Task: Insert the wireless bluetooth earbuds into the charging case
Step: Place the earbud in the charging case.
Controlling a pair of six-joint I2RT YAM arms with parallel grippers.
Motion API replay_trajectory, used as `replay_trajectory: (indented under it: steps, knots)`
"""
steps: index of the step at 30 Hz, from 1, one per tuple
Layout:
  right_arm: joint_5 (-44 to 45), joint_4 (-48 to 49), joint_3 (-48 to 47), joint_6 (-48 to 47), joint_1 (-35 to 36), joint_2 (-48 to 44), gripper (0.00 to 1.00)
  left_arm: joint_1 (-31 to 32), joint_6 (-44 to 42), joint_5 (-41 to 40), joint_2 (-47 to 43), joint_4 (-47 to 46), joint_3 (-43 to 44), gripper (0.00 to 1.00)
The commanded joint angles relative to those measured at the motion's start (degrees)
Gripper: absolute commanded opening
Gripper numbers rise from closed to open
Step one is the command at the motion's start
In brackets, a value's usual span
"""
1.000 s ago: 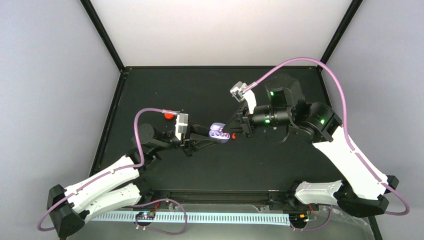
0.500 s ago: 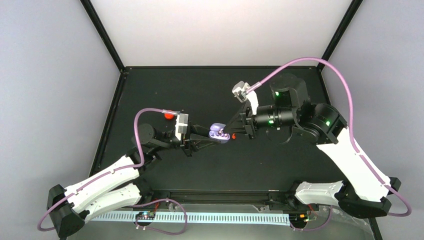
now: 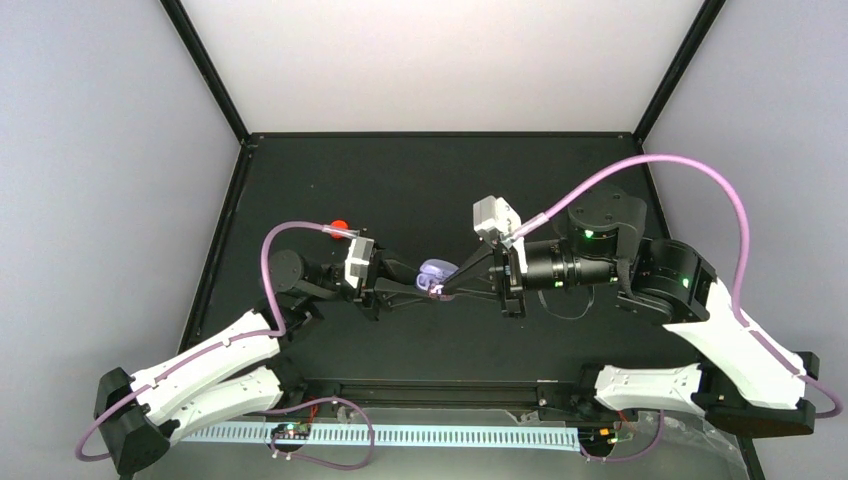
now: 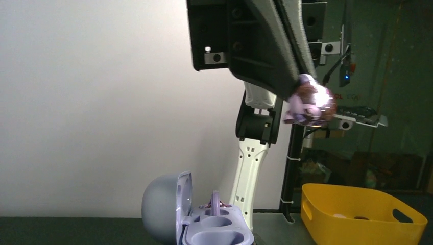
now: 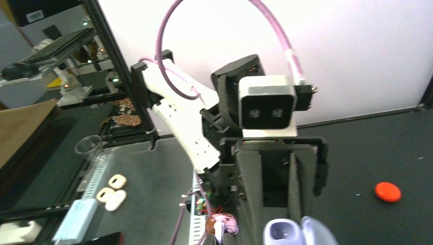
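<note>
The lavender charging case is held open off the table with my left gripper shut on its base. In the left wrist view the case fills the bottom edge, lid up, with one purple earbud standing in a far socket. My right gripper meets the case from the right, shut on a second purple earbud. That earbud hangs above and to the right of the case in the left wrist view. The right wrist view shows the case just right of the right gripper.
A red-orange pebble-shaped object lies on the black table behind the left arm, also seen as the red-orange object. Beyond the table stand a yellow bin, a clear cup and small white pieces.
The right arm swung toward the near side and lowered, bringing its gripper tip in against the case. A small red piece beside the case no longer shows. The left arm shifted slightly.
</note>
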State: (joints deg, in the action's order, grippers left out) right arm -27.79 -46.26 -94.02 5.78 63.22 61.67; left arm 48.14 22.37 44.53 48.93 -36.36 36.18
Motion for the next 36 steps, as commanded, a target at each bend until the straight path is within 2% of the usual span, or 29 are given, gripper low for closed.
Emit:
replay_trajectory:
  steps: [1, 9, 18, 36]
  knots:
    - [7.1, 1.7, 0.5, -3.5, 1.2, 0.9, 0.01, 0.3, -0.1, 3.2, -0.4, -2.9, 1.0, 0.02]
    - [13.1, -1.8, -1.4, -4.9, 4.7, 4.0, 0.01, 0.3, -0.9, 3.4, -1.3, -1.7, 1.3, 0.02]
    - [17.5, -3.0, -1.3, -4.5, 4.8, 4.2, 0.01, 0.3, -0.7, 2.7, -2.2, -1.2, 1.2, 0.02]
    - [15.5, -4.2, -2.7, -3.7, 4.9, 4.1, 0.01, 0.3, -1.7, 1.7, -2.6, 1.1, 1.2, 0.02]
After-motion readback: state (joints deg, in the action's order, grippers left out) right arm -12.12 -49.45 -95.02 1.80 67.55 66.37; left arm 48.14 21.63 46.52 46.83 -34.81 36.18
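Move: The right hand holds an earbud pinched by its stem; the open charging case it is going to has its middle about 3 cm ahead of that hand, about 1 cm to its left and 6 cm below. The raised lid stands some 3 cm farther out than the case's middle, and the earbud already in its slot sits 1–2 cm to the right of that middle. The left hand grips the case, whose middle is about 2 cm to the right of its hand point. The right hand, fingers shut on the earbud's stem, carries it down and forward by about 3.5 cm each and some 2 cm left towards the case's slots, dropping first while its fingertips tip down about 10 degrees, then creeping forward with a slight clockwise turn and hovering nearly still close in front of the lid. The left hand keeps its grip on the open case and eases it back about 1 cm. ##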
